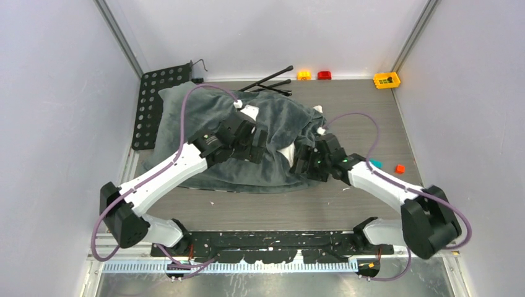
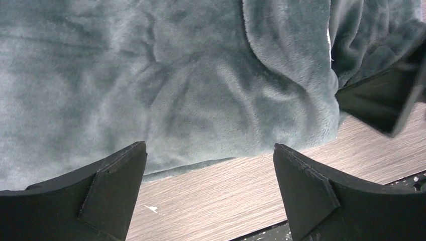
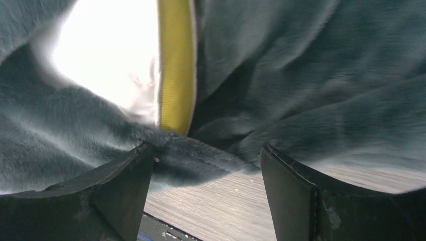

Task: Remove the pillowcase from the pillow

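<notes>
The dark grey-teal plush pillowcase (image 1: 204, 117) lies wrinkled across the middle of the table and covers most of the pillow. The white pillow (image 3: 108, 55) with its yellow side band (image 3: 176, 65) shows through the case's open end in the right wrist view, and as a small white patch in the top view (image 1: 286, 153). My left gripper (image 1: 255, 151) is open and empty, hovering over the case's near part (image 2: 166, 90). My right gripper (image 1: 303, 166) is open and empty at the case's right near edge (image 3: 311, 85), its fingertips (image 3: 138, 168) by the fabric's hem.
A black perforated plate (image 1: 155, 102) lies at the back left, partly under the case. A black folded stand (image 1: 272, 81) lies at the back. Small yellow, red and orange bricks (image 1: 386, 79) sit along the back edge; teal and orange pieces (image 1: 399, 167) lie right.
</notes>
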{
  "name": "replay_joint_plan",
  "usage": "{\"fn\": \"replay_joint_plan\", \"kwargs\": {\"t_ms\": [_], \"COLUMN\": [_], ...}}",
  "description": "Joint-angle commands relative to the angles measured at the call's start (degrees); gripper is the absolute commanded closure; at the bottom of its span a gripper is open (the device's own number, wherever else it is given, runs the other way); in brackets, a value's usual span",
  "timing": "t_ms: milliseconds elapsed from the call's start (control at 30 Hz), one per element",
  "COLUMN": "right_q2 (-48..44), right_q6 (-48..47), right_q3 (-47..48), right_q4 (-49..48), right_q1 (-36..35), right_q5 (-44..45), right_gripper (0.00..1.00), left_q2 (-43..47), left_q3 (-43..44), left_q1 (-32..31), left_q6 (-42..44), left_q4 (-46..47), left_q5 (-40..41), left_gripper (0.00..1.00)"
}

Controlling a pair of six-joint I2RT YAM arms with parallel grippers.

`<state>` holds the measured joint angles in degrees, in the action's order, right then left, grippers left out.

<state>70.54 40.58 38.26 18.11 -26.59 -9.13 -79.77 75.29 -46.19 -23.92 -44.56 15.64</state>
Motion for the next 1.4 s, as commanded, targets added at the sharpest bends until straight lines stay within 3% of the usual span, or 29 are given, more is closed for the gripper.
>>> {"fn": "replay_joint_plan", "kwargs": {"t_ms": [0,133,300,467,733,1033,1133,1267,1333,1367], "right_q2": [8.06,16.0,13.63,4.52,-11.18,-10.55,-7.73,-1.87,1.55,3.28], "right_q6": [3.47,3.81,0.39,-1.53,3.25,5.89,6.6,8.02,8.37,8.34], "right_q3": [3.9,12.22,15.99,12.68,2.27,-0.9,-1.25,-0.66,0.48,1.0], "right_q4": [-9.34,-14.12,-15.48,-7.79,-0.01,-0.8,-3.17,-5.39,-5.52,-5.95], "right_q1": [-8.37,-18.55,-24.34,-21.43,-7.96,-4.2,-4.16,-4.17,-4.16,-4.13], "right_q5": [3.67,2.09,0.02,3.91,7.48,7.94,7.37,6.88,7.24,7.2], "right_gripper": [0.19,0.22,0.21,0.2,0.2,0.21,0.21,0.19,0.16,0.15], "left_q2": [6.15,8.34,8.24,7.62,-0.21,-7.26,-8.62,-6.04,-3.26,-1.86], "left_q3": [-3.01,-3.89,-2.91,-2.6,1.68,1.33,1.0,-1.86,-4.03,-4.97], "left_q1": [0.98,1.09,0.96,0.06,-6.39,-6.99,-6.91,-6.62,-5.75,-5.08], "left_q6": [-1.34,-0.66,0.74,1.26,3.18,1.07,0.77,0.63,0.27,0.08], "left_q4": [4.21,5.17,5.06,5.44,5.1,4.65,2.98,5.0,7.95,8.82], "left_q5": [0.45,-0.83,-6.83,-10.39,-6.61,-4.26,-0.83,2.78,2.98,2.93], "left_gripper": [0.0,0.0,0.03,0.06,0.06,0.11,0.29,0.81,0.99,1.0]}}
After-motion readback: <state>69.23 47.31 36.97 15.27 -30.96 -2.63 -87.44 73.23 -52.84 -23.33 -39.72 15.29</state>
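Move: The left hand, open, has the loose flap of the pillowcase beside its mouth about 5 cm to its right, level with it front to back and some 5 cm lower. The pillow's bare white patch shows just past it, 7 cm right and 8 cm below, and the case's near edge runs about 10 cm back, 2 cm right and 13 cm below. From the right hand, that patch is about 5 cm left, 1 cm ahead and 2 cm lower; the flap is 7 cm left, level front to back and about level in height. The left fingers shut and pinch a fold of the pillowcase beside the bare pillow: the hand first rises about 4 cm while drifting right and back, then sinks some 9 cm, edges slightly left and closes. Meanwhile the right hand, fingers staying open, sweeps about 15 cm left past the case's mouth and slightly back, then lifts and arcs back right, sinking again almost to where it began. ##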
